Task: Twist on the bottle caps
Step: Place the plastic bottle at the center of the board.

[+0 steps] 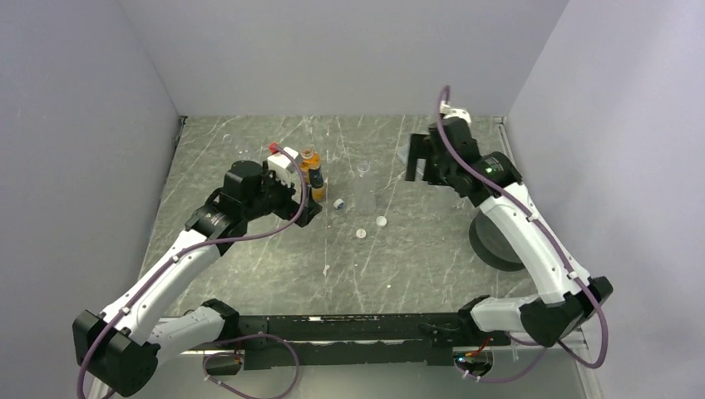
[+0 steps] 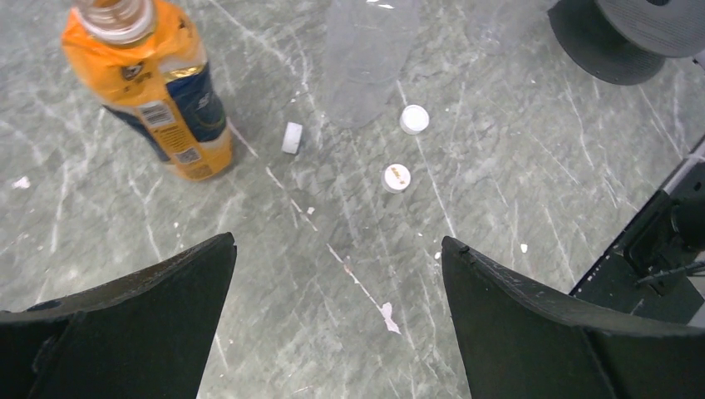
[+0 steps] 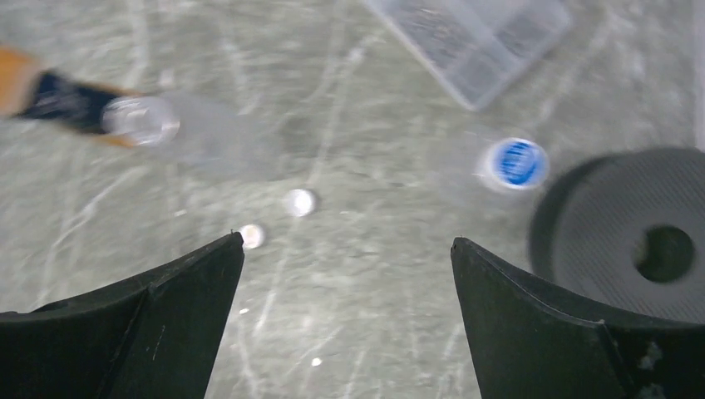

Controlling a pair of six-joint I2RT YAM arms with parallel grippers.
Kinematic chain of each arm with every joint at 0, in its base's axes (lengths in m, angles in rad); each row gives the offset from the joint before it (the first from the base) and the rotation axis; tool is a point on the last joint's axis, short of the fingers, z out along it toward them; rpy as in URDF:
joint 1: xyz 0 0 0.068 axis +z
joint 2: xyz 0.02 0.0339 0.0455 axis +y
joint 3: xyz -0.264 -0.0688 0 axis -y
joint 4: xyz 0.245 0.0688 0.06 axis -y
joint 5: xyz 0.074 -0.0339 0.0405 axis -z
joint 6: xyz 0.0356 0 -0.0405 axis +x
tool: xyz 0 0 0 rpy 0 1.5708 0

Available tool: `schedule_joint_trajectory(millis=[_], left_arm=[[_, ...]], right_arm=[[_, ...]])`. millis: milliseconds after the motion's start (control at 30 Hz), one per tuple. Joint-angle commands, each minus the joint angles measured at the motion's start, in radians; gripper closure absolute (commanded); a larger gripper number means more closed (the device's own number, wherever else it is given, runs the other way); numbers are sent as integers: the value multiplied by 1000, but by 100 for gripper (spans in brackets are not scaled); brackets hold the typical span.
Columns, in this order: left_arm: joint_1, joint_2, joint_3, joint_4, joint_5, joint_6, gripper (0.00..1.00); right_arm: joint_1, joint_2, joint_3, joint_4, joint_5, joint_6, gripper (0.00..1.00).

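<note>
The orange bottle (image 1: 312,172) (image 2: 158,100) stands uncapped at the table's middle back, just beyond my left gripper (image 1: 304,209) (image 2: 337,249), which is open and holds nothing. A clear bottle (image 1: 364,187) (image 2: 366,58) (image 3: 166,125) stands to its right. Three white caps lie loose on the table: one on its side (image 2: 292,137) (image 1: 339,203), two flat (image 2: 414,119) (image 2: 396,177). My right gripper (image 1: 420,158) (image 3: 345,245) hangs open and empty high at the back right. Below it a blue-topped cap (image 3: 515,162) seems to sit on a blurred clear bottle.
A large black disc (image 1: 492,243) (image 3: 640,241) lies at the right, partly under my right arm. A flat clear box (image 3: 474,41) lies at the back right. White flecks and scratches mark the grey table (image 1: 274,258). Walls close in on three sides.
</note>
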Motion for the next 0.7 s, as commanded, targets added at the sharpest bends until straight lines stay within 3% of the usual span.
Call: schedule_joint_trajectory(millis=[0, 167, 333, 667], left_arm=[[14, -61, 53, -41, -89, -44, 1], [18, -103, 41, -57, -129, -47, 1], [19, -125, 30, -72, -131, -47, 1], [18, -131, 4, -56, -105, -42, 1]], right_arm=[[173, 93, 138, -54, 27, 65, 1], [279, 289, 264, -4, -17, 35, 0], [281, 453, 363, 21, -35, -15, 0], [220, 560, 358, 85, -103, -36, 0]])
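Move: The uncapped clear plastic bottle stands about 8 cm ahead of the right hand and 17 cm to its left, its middle roughly 18 cm lower. The orange bottle is some 14 cm left of the clear bottle and 3 cm farther out; a cap lying on its side is 7 cm left, level with it; two flat caps lie 4 cm right and 4 cm nearer, and 1 cm left and 7 cm nearer. From the left hand the clear bottle is 12 cm ahead, 12 cm right, 14 cm below. Leftwards in a fast sweep of about 16 cm, the right hand swings from the capped bottle's side towards the clear bottle, rising slightly at first, then dropping about 10 cm and easing some 5 cm forward, fingers staying wide open. Its wrist turns counter-clockwise and tips further down, bringing the fingers over the bottle's mouth. The left hand, open, draws a few centimetres left and up, away from it. ##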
